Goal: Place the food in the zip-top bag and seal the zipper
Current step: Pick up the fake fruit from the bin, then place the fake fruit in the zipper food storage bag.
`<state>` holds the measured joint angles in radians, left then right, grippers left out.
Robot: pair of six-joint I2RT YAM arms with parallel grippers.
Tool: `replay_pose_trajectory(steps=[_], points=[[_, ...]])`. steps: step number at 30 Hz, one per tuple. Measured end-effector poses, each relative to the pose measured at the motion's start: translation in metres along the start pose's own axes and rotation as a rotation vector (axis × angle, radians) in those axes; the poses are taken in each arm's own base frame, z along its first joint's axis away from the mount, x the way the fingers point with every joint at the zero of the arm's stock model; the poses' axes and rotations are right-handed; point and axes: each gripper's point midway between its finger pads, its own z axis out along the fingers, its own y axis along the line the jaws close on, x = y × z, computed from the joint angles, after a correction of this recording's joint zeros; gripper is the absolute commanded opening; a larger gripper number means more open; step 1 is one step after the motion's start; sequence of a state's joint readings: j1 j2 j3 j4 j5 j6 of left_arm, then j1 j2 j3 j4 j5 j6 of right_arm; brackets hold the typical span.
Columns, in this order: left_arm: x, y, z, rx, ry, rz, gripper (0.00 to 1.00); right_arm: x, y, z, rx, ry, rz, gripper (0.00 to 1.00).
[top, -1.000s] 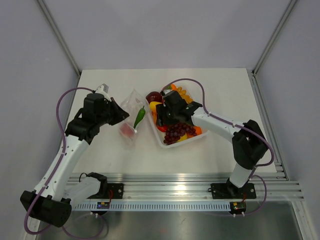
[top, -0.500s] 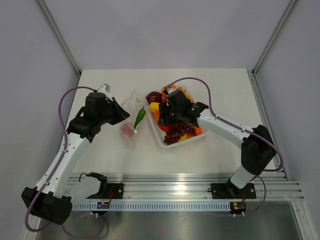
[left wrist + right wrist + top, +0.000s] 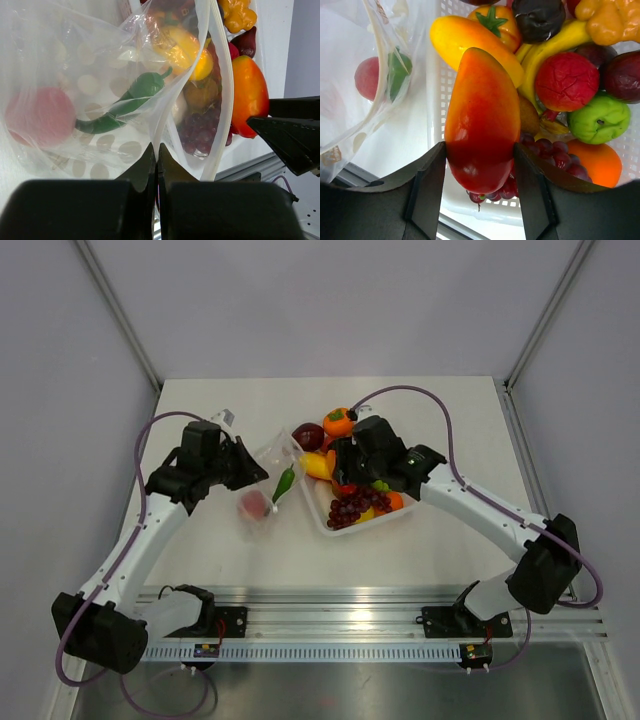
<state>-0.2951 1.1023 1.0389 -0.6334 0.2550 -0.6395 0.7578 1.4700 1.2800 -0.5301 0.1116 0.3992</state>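
The clear zip-top bag (image 3: pixel 266 478) lies left of the white tray (image 3: pixel 322 521). A green chili (image 3: pixel 131 96) and a red piece (image 3: pixel 39 116) are inside it. My left gripper (image 3: pixel 158 154) is shut on one lip of the bag's mouth, holding it up. The zipper (image 3: pixel 223 100) is the pale strip along the opposite lip, standing apart. My right gripper (image 3: pixel 480 161) is shut on an orange-red fruit (image 3: pixel 481 117), held above the tray's left side (image 3: pixel 320 464), close to the bag's mouth. More food (image 3: pixel 352 505) fills the tray.
The tray holds purple grapes (image 3: pixel 547 150), a green piece (image 3: pixel 598 119), a yellow banana (image 3: pixel 554 45), a red fruit (image 3: pixel 566 80) and an orange tomato (image 3: pixel 337 421). The tray's left wall (image 3: pixel 432 85) stands between the held fruit and the bag.
My right gripper has lifted the orange-red fruit out of the tray pile and its arm has swung outward. My left gripper has shifted a little right, slightly lowering the bag's mouth.
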Motion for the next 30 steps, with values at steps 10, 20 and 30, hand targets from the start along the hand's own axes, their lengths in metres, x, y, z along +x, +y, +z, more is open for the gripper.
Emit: replay_pose_trajectory(steps=[10, 20, 30], points=[[0.002, -0.001, 0.004, 0.009, 0.016, 0.001, 0.0, -0.055, 0.041, -0.035, -0.129, -0.114, 0.024, 0.53], [0.003, -0.002, 0.004, 0.014, 0.024, 0.0, 0.0, -0.074, 0.119, -0.029, -0.312, -0.127, -0.021, 0.54], [0.004, -0.001, 0.003, 0.011, 0.029, -0.001, 0.0, -0.037, 0.125, 0.012, -0.303, 0.0, -0.011, 0.55]])
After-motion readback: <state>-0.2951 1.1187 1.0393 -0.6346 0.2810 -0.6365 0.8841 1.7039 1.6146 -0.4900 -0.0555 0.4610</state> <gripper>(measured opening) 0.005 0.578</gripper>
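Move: The orange-red mango is already pinched in the right fingers, over the basket. The bag's open mouth lies about 13 cm to that hand's left, 2 cm ahead and roughly level with it. The green pepper inside the bag is 14 cm left, level fore and aft, 10 cm down; the yellow mango is 4 cm ahead, 6 cm left, 9 cm down. From the left hand, shut on the rim, the mouth is 4 cm right and 2 cm ahead. The orange-red mango, kept in the right fingers, is lifted some 11 cm and carried about 12 cm left in one arc over the basket's edge, then sinks about 6 cm towards the bag's mouth as the sideways travel dies out. The wrist turns some 15–20 degrees, partly counter-clockwise, its left side rising. The left hand stays nearly put, still pinching the rim. ##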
